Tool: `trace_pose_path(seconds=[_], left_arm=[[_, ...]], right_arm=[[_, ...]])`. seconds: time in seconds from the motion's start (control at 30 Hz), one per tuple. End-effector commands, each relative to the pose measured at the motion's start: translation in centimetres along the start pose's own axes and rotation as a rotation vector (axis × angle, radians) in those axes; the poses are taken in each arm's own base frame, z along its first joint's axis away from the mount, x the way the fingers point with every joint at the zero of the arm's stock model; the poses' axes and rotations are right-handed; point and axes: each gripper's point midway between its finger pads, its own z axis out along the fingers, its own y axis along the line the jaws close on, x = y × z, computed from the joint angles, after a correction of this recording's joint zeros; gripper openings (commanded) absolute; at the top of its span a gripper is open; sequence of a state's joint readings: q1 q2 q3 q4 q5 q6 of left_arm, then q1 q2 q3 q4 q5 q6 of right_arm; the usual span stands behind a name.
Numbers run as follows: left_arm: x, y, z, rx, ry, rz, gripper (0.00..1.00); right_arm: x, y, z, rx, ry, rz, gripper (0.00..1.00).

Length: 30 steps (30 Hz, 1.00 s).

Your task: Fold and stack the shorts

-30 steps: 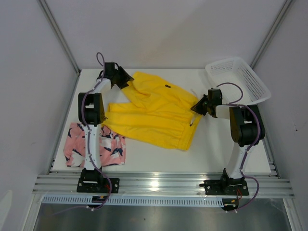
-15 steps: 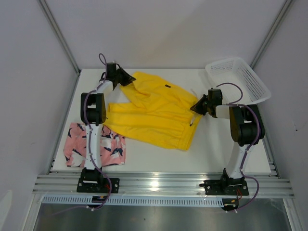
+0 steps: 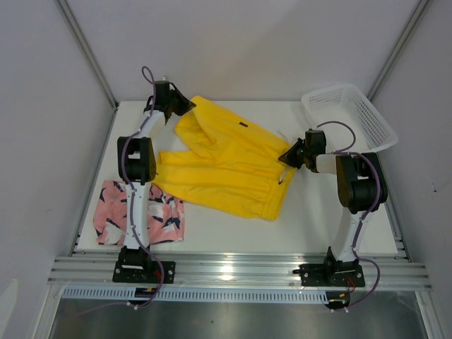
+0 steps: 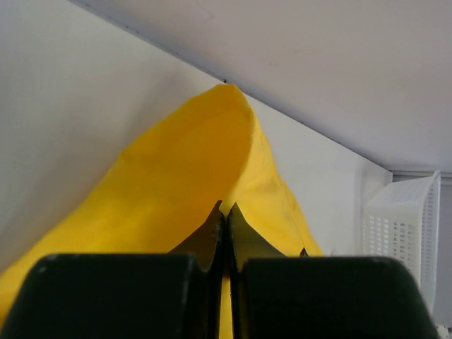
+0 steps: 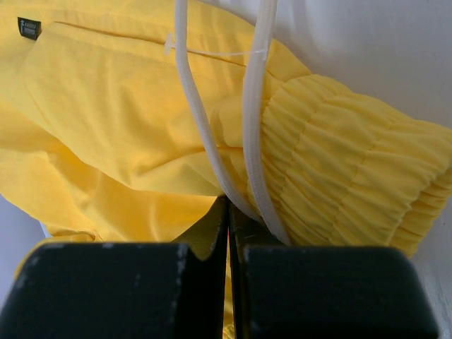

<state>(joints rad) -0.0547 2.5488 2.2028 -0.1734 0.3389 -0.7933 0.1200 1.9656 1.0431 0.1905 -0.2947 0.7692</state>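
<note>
The yellow shorts (image 3: 226, 166) lie spread over the middle of the table, a small dark logo (image 3: 244, 126) on top. My left gripper (image 3: 189, 106) is shut on their far left leg corner, which rises off the table; in the left wrist view yellow cloth (image 4: 183, 169) runs between the closed jaws of that gripper (image 4: 226, 206). My right gripper (image 3: 284, 159) is shut on the waistband at the right edge. The right wrist view shows the gathered waistband (image 5: 339, 162) and white drawstrings (image 5: 254, 120) at the closed tips (image 5: 228, 205). The pink printed shorts (image 3: 159, 219) lie folded at the near left.
A white mesh basket (image 3: 349, 116) stands tilted at the far right corner of the table. Grey walls close the table on three sides, and a metal rail (image 3: 233, 272) runs along the near edge.
My left gripper has closed on the far left leg corner of the yellow shorts and lifted it slightly toward the back. The right arm has not moved.
</note>
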Motion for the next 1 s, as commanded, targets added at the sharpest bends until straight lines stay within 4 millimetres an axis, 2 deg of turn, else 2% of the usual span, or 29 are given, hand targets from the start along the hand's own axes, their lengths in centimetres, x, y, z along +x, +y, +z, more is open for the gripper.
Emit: trace_pose_path(seconds=[0.0, 0.1, 0.13, 0.17, 0.23, 0.27, 0.33, 0.37, 0.4, 0.43, 0.47, 0.5, 0.57, 0.6, 0.63, 0.7, 0.83, 0.87, 0.93, 0.97], left_arm=[[-3.6, -6.3, -2.6, 0.104, -0.092, 0.048, 0.0], [-3.8, -7.7, -2.9, 0.134, -0.101, 0.044, 0.03], [-3.8, -7.9, -2.9, 0.137, -0.107, 0.05, 0.11], [-3.7, -8.2, -2.9, 0.139, -0.108, 0.065, 0.31], [-3.2, -9.4, -2.9, 0.172, -0.098, 0.089, 0.47], [-2.6, -10.3, -2.7, 0.2, -0.094, 0.118, 0.65], [-1.7, -12.2, -2.9, 0.28, -0.068, 0.169, 0.82], [-1.1, -12.6, -2.9, 0.305, -0.053, 0.203, 0.98], [-0.2, -13.2, -3.0, 0.329, -0.021, 0.218, 0.99], [0.0, -12.9, -3.0, 0.312, -0.013, 0.231, 0.99], [0.5, -11.6, -2.9, 0.265, 0.013, 0.222, 0.99], [-0.2, -11.0, -3.2, 0.221, -0.006, 0.224, 0.99], [-0.3, -8.6, -3.5, 0.134, 0.001, 0.239, 0.99], [-1.7, -9.1, -4.7, 0.111, -0.044, 0.254, 0.99], [-0.7, -7.1, -4.6, 0.064, -0.021, 0.252, 0.99], [-1.4, -6.4, -5.9, 0.022, -0.043, 0.297, 0.99], [-1.6, -2.5, -7.2, -0.133, -0.021, 0.314, 0.99], [-0.8, -1.4, -7.3, -0.161, 0.001, 0.313, 0.99], [-0.9, -1.2, -8.2, -0.181, -0.009, 0.322, 0.99], [0.3, 0.4, -8.2, -0.218, 0.016, 0.314, 0.99]], right_arm=[[-0.1, -1.0, 0.7, 0.032, 0.001, 0.001, 0.0], [-0.1, -1.1, 0.7, 0.035, 0.005, 0.0, 0.0], [-0.2, -1.1, 0.7, 0.034, 0.003, -0.001, 0.0], [0.0, -1.1, 0.7, 0.034, 0.006, -0.001, 0.0], [0.0, -1.1, 0.8, 0.035, 0.007, -0.001, 0.0], [0.1, -1.2, 0.8, 0.037, 0.009, 0.0, 0.0], [0.0, -1.1, 0.8, 0.034, 0.008, 0.002, 0.0], [0.1, -1.2, 0.9, 0.034, 0.01, 0.001, 0.0], [0.1, -1.1, 0.9, 0.032, 0.01, 0.0, 0.0], [0.0, -1.2, 0.8, 0.034, 0.009, 0.002, 0.0], [0.0, -1.1, 0.8, 0.032, 0.009, 0.002, 0.0], [0.1, -1.1, 0.8, 0.032, 0.012, 0.001, 0.0], [0.1, -1.1, 0.8, 0.031, 0.012, -0.001, 0.0], [0.1, -1.1, 0.8, 0.029, 0.012, -0.001, 0.0], [0.0, -1.1, 0.7, 0.029, 0.012, -0.004, 0.0], [0.2, -1.1, 0.8, 0.03, 0.02, -0.009, 0.0], [-0.1, -1.8, 1.1, 0.061, 0.033, -0.037, 0.0], [-1.6, -1.1, 1.3, 0.059, 0.015, -0.051, 0.0], [-1.4, -2.6, 2.0, 0.125, 0.071, -0.044, 0.0], [-2.4, -1.8, 2.2, 0.111, 0.062, -0.057, 0.0]])
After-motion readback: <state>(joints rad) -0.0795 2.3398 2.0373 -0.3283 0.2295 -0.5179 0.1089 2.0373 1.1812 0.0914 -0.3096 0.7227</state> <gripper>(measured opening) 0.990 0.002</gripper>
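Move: The left hand pinches the yellow shorts, their far corner about 3 cm ahead, 2 cm right and 5 cm below. Their black label lies roughly 7 cm back and 16 cm right of that hand, 7 cm below. The right hand is shut on the waistband, right at its fingertips; the white basket lies about 15 cm farther out and 21 cm right. Left hand swings 6 cm right and up, releasing yellow shorts, then back-left; right hand, still pinching, edges forward. ##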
